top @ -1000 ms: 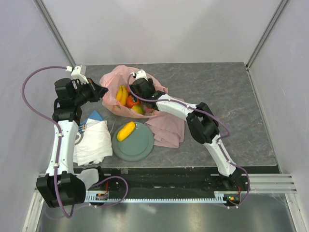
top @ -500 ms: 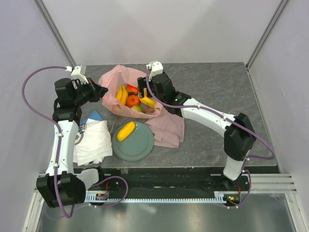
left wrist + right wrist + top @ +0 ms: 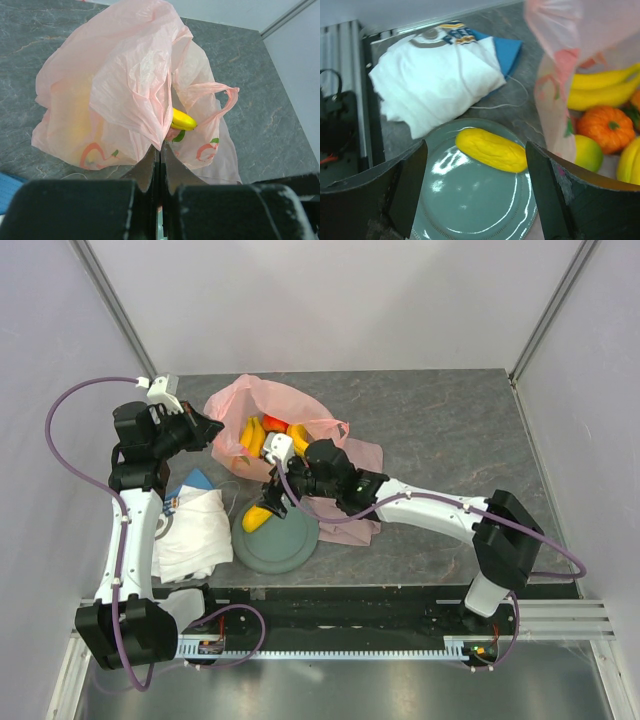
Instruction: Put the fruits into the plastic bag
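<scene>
My left gripper [image 3: 160, 147] is shut on a fold of the pale-pink plastic bag [image 3: 125, 85], holding its left edge up [image 3: 212, 428]. Inside the bag [image 3: 270, 405] lie the bananas [image 3: 600, 87], a small orange pumpkin [image 3: 605, 127], a green-yellow fruit [image 3: 587, 152] and a red fruit [image 3: 272, 423]. The yellow oblong fruit [image 3: 492, 149] rests on the grey-green plate [image 3: 470, 200]. Above it hovers my right gripper [image 3: 475, 146], open, one finger on each side of the fruit and apart from it. From above, the gripper [image 3: 275, 495] hides part of that fruit [image 3: 256, 519].
A folded white cloth [image 3: 195, 525] with a blue patch lies left of the plate [image 3: 290, 550]. A dusty-pink cloth [image 3: 350, 512] lies under my right arm, right of the plate. Walls enclose the table on three sides.
My right gripper has come out of the bag's mouth and swung near and left, over the plate and the yellow oblong fruit. The left gripper has kept its hold.
</scene>
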`<state>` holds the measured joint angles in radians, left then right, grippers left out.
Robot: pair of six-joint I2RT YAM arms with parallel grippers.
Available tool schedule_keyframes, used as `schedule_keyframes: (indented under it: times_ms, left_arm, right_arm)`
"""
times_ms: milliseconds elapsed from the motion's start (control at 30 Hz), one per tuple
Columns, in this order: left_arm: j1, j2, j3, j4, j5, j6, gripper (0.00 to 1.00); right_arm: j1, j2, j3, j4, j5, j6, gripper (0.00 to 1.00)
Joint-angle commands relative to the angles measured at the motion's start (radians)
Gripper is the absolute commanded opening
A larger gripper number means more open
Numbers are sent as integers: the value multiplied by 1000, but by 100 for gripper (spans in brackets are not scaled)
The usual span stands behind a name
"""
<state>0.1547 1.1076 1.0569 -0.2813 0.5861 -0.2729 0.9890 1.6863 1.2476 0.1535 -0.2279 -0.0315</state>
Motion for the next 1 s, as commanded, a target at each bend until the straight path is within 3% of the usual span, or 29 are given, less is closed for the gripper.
schedule_keyframes:
  times_ms: [0,133,467,967]
  left_arm:
    - [-3,-14,5,30,12,-17,2]
    - [-4,-12,5,30,12,-17,1]
    - [-3,-12,5,31,15,-17,2]
    - [-4,-8,6,31,20,-19,2]
  right_arm:
    - [17,32,15,-8,-235,-188,87]
    - [31,102,55,-40,-249,-287,86]
    - [100,277,165,-123,-64,-540,87]
    - [102,440,272,-150,-16,-677,88]
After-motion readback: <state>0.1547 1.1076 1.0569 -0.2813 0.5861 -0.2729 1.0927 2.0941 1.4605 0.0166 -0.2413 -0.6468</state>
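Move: The yellow fruit left on the plate lies about 7 cm to the left of the open right hand, level with it front to back and some 17 cm below. The plate's middle is roughly 4 cm back and 4 cm left of the hand, the bag with the other fruits about 18 cm ahead and 3 cm left, the white cloth 22 cm left and 5 cm back. From the left hand the fruit lies some 10 cm back, 8 cm right and 24 cm down. Down onto the yellow fruit comes the right hand, fingers wide open: it first draws back about 3 cm, then sinks some 14 cm while easing 6 cm left and lastly a little forward again. The wrist rolls and tips its fingers more steeply down, bringing them to either side of the fruit. The left hand stays put, still pinching the bag's rim. ##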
